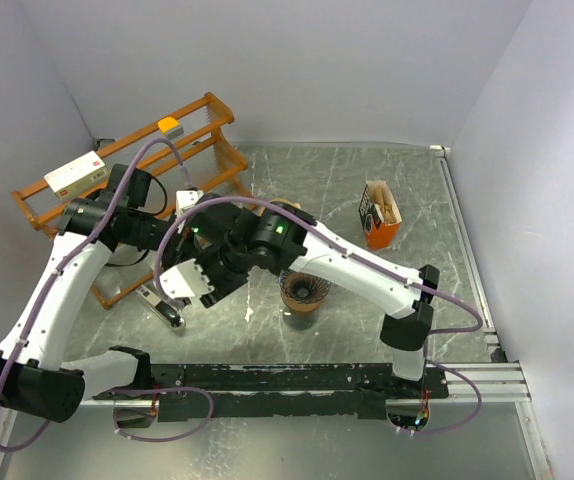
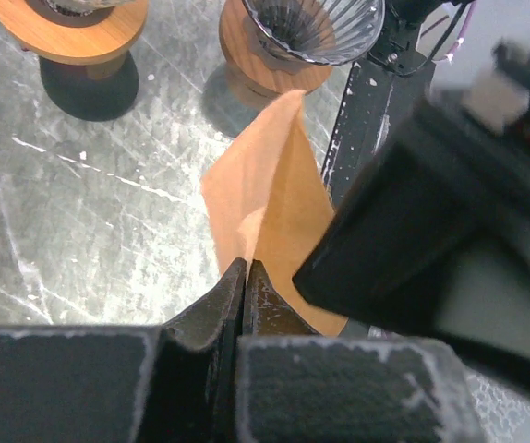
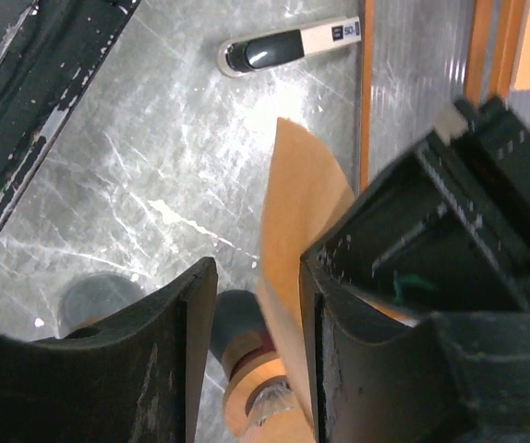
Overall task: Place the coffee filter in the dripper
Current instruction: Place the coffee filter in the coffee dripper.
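My left gripper (image 2: 246,268) is shut on the lower edge of a brown paper coffee filter (image 2: 265,194), held above the table. The filter's tip points toward the glass dripper (image 2: 313,28) on its wooden base, a short way beyond. In the right wrist view the same filter (image 3: 304,203) stands between the parted jaws of my right gripper (image 3: 258,263). It lies against the right finger (image 3: 325,305), with a gap to the left one. From above, both grippers meet left of the dripper (image 1: 302,290), and the arms hide the filter.
An orange holder with spare filters (image 1: 379,215) stands at the back right. A wooden rack (image 1: 127,170) carrying a white box fills the back left. A black-and-white handheld device (image 1: 162,305) lies near the front left. A second wood-based stand (image 2: 71,23) sits beside the dripper.
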`<control>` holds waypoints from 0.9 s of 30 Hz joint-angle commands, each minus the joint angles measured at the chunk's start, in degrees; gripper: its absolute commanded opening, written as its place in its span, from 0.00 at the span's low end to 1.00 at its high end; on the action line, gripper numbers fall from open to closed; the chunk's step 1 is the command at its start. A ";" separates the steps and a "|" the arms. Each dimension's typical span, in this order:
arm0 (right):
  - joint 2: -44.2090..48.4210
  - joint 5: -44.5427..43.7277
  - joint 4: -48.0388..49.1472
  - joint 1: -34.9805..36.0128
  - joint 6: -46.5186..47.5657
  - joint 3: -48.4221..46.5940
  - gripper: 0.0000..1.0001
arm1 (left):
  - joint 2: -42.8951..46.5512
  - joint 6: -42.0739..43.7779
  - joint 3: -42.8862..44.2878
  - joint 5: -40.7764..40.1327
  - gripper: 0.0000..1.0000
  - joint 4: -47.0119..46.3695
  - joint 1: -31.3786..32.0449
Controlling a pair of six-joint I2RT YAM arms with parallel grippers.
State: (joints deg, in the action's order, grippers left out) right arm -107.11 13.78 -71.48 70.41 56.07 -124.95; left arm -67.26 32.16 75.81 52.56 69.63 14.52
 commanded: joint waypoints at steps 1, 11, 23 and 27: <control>-2.05 -2.27 -2.67 1.99 1.34 -3.06 0.41 | -0.51 0.52 1.89 -0.70 0.07 2.11 1.99; -3.10 -6.10 -5.01 3.39 1.25 -4.12 0.34 | -0.41 0.27 1.53 -2.16 0.07 2.01 3.13; 0.69 -7.93 -1.16 3.04 -1.84 1.54 0.03 | -2.37 1.50 4.75 -0.61 0.07 2.99 4.72; 1.36 -5.59 -1.85 1.28 -3.09 0.01 0.00 | -3.19 0.54 6.43 -0.05 0.11 1.38 5.19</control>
State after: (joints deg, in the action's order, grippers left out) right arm -108.77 6.90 -73.93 73.10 54.83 -124.01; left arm -69.82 32.80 79.35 50.70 71.83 18.81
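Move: The coffee filter hangs from the left fingers, its middle about 4 cm right, 2 cm back and 4 cm below them. From the right hand, which stands half open astride its edge, the middle is roughly 2 cm ahead, 1 cm left and 4 cm down. The empty glass dripper is about 20 cm right and 1 cm ahead of the right hand, 13 cm lower; the dripper already holding a filter stands some 13 cm beyond it and 5 cm to its left. The right fingers close from nearly half open to shut and pinch the edge of the coffee filter beside the left fingertips. That hand first eases down and about 1 cm back, then comes forward again and sinks on, some 2 cm lower in all, its fingers tipping a little further down. The left hand keeps its hold on the paper and shifts only about 1 cm to the right. ##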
